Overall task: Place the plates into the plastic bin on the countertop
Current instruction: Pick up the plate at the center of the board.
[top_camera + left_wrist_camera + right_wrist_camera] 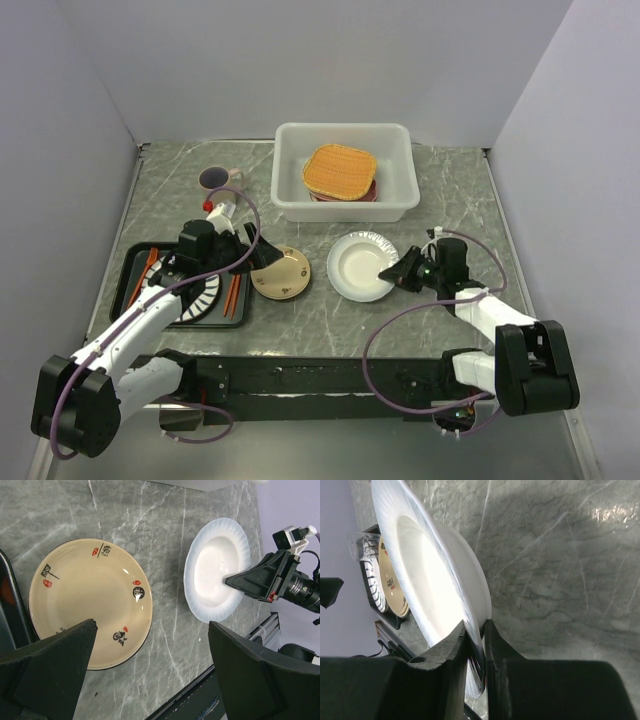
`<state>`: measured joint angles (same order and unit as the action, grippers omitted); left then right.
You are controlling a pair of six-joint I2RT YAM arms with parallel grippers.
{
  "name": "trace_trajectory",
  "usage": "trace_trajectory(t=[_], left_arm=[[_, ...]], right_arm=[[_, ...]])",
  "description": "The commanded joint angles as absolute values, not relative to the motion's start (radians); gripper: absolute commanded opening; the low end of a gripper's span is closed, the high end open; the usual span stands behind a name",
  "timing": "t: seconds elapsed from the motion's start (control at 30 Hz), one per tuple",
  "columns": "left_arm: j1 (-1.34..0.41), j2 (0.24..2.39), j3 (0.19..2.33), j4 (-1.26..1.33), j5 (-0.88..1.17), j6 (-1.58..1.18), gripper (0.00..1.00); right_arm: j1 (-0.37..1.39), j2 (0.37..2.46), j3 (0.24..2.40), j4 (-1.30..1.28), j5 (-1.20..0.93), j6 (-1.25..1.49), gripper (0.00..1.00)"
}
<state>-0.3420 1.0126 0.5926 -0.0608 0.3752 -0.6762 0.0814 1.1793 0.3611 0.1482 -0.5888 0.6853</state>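
A plain white plate point(358, 266) point(215, 570) point(432, 580) is held tilted off the countertop point(455, 190) in front of the plastic bin point(290, 175). My right gripper point(393, 271) point(475, 627) is shut on its right rim, one finger above and one below. A small tan plate point(280, 272) point(90, 602) with dark and red marks lies to its left. My left gripper point(250, 256) point(152, 625) hovers wide open over the tan plate's left edge and holds nothing. In the bin an orange squarish plate point(340, 170) tops a stack of darker plates.
A flat black tray point(135, 270) at the left holds a plate with a striped rim point(205, 297) and orange chopsticks point(233, 295). A mug point(215, 178) stands at the back left. The dark mounting rail point(300, 375) runs along the near edge. Walls close in both sides.
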Motion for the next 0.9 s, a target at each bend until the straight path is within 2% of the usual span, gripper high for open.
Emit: trace_trajectory(t=[0.0,0.5,0.87], left_arm=[[-0.344,1.014,0.589,-0.011,0.370,-0.683,0.99],[-0.344,1.002,0.594,-0.020,0.353,-0.681,0.99],[-0.344,0.996,0.604,-0.037,0.350,-0.672,0.99]], right_arm=[[0.084,1.108,0.425,0.163,-0.640,0.683,0.00],[0.086,0.980,0.491,0.078,-0.670,0.693,0.00],[0.086,1.022,0.640,0.061,-0.693,0.698,0.00]])
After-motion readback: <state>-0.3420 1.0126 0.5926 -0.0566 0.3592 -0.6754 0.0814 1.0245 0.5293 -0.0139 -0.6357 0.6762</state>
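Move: The right hand already grips the right rim of the white plate, whose middle lies about 7 cm left and 2 cm ahead of it. The plastic bin is centred some 27 cm ahead and 10 cm left of this hand, roughly level with it, with the orange mat inside. The small cream plate rests about 27 cm left, level fore and aft, 5 cm below. From the left hand, the bin lies about 25 cm ahead, 18 cm right and 9 cm lower. Keeping the white plate's rim pinched between its nearly shut fingers, the right hand lifts it some 8 cm, almost straight up and gathering speed. It first eases back a touch, then begins to drift about 2 cm forward towards the bin while the wrist tips the fingers up by roughly 10 degrees. ##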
